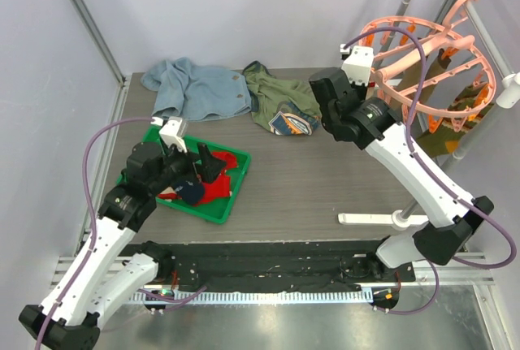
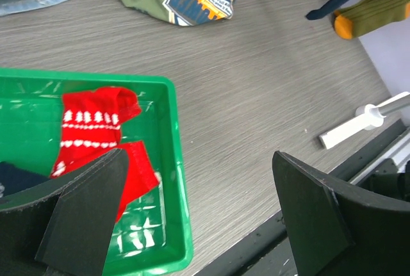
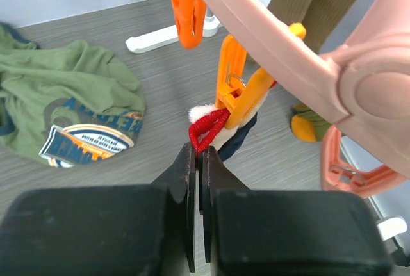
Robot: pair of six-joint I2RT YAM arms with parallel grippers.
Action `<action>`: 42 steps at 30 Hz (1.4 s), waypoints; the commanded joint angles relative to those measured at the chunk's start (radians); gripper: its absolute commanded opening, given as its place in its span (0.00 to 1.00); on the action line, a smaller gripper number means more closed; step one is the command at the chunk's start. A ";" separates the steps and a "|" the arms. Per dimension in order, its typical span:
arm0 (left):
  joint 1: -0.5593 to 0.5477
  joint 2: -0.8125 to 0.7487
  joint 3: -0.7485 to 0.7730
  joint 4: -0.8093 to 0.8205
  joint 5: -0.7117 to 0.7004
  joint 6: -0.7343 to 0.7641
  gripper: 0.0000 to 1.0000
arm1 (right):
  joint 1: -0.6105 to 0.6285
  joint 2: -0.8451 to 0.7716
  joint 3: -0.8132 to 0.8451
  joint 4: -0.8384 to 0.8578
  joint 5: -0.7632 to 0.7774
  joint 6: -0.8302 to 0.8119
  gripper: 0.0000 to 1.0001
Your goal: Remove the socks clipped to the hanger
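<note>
The salmon-pink hanger [image 1: 422, 49] hangs at the back right, its ring [image 3: 301, 52] close above my right gripper [image 3: 200, 149]. An orange clip [image 3: 246, 97] holds a navy sock with a red cuff [image 3: 208, 129]. My right gripper is shut, with the tip of that red cuff pinched between its fingertips. More socks [image 1: 455, 123] dangle from the far side; one olive-brown sock has an orange toe [image 3: 306, 127]. My left gripper [image 2: 202, 205] is open and empty above the right rim of the green tray [image 2: 176, 161], where red socks with white stripes [image 2: 96, 122] lie.
A light-blue garment [image 1: 195, 90] and an olive-green one with a patch [image 1: 276, 102] lie at the back of the table. The grey rack's white foot [image 1: 374, 218] rests on the table at the right, beside my right arm.
</note>
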 commanded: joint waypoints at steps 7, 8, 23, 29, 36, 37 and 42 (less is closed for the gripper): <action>-0.176 0.237 0.186 0.224 -0.042 -0.038 1.00 | -0.002 -0.175 0.001 0.036 -0.190 -0.013 0.01; -0.208 0.282 0.203 0.239 -0.070 -0.008 1.00 | -0.003 -0.194 -0.002 0.038 -0.204 -0.015 0.01; -0.523 0.918 0.578 0.692 -0.055 0.129 1.00 | -0.015 -0.280 -0.038 0.051 -0.342 -0.044 0.01; -0.563 1.063 0.673 0.765 -0.043 0.134 0.84 | -0.037 -0.307 -0.058 0.062 -0.370 -0.048 0.01; -0.598 1.040 0.650 0.792 -0.145 0.121 0.00 | -0.052 -0.337 -0.082 0.065 -0.416 -0.055 0.13; -0.606 1.035 0.642 0.795 -0.179 0.126 0.00 | -0.052 -0.343 -0.078 0.059 -0.416 -0.053 0.23; -0.666 1.000 0.580 0.844 -0.320 0.178 0.00 | -0.054 -0.361 -0.027 0.010 -0.393 -0.038 0.53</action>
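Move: The clipped navy sock hangs some 36 cm to the right of the open left hand, about 12 cm farther out and 5 cm higher. Its middle is about 9 cm below the right hand and 2 cm ahead, with the cuff already pinched in that hand's fingertips. From the left hand, the green shirt is about 20 cm ahead, 21 cm right and 22 cm down. The tray is about 8 cm left, 2 cm back and 22 cm down. The left fingers close on the navy end of the sock after a sweep of about 34 cm to the right and a little forward, rising, then dipping, while the hand swings some 30 degrees clockwise. Meanwhile the right hand, still holding the cuff, draws back about 6 cm and up some 4 cm from the shirt side, turning counter-clockwise, and finally opens around the cuff. ##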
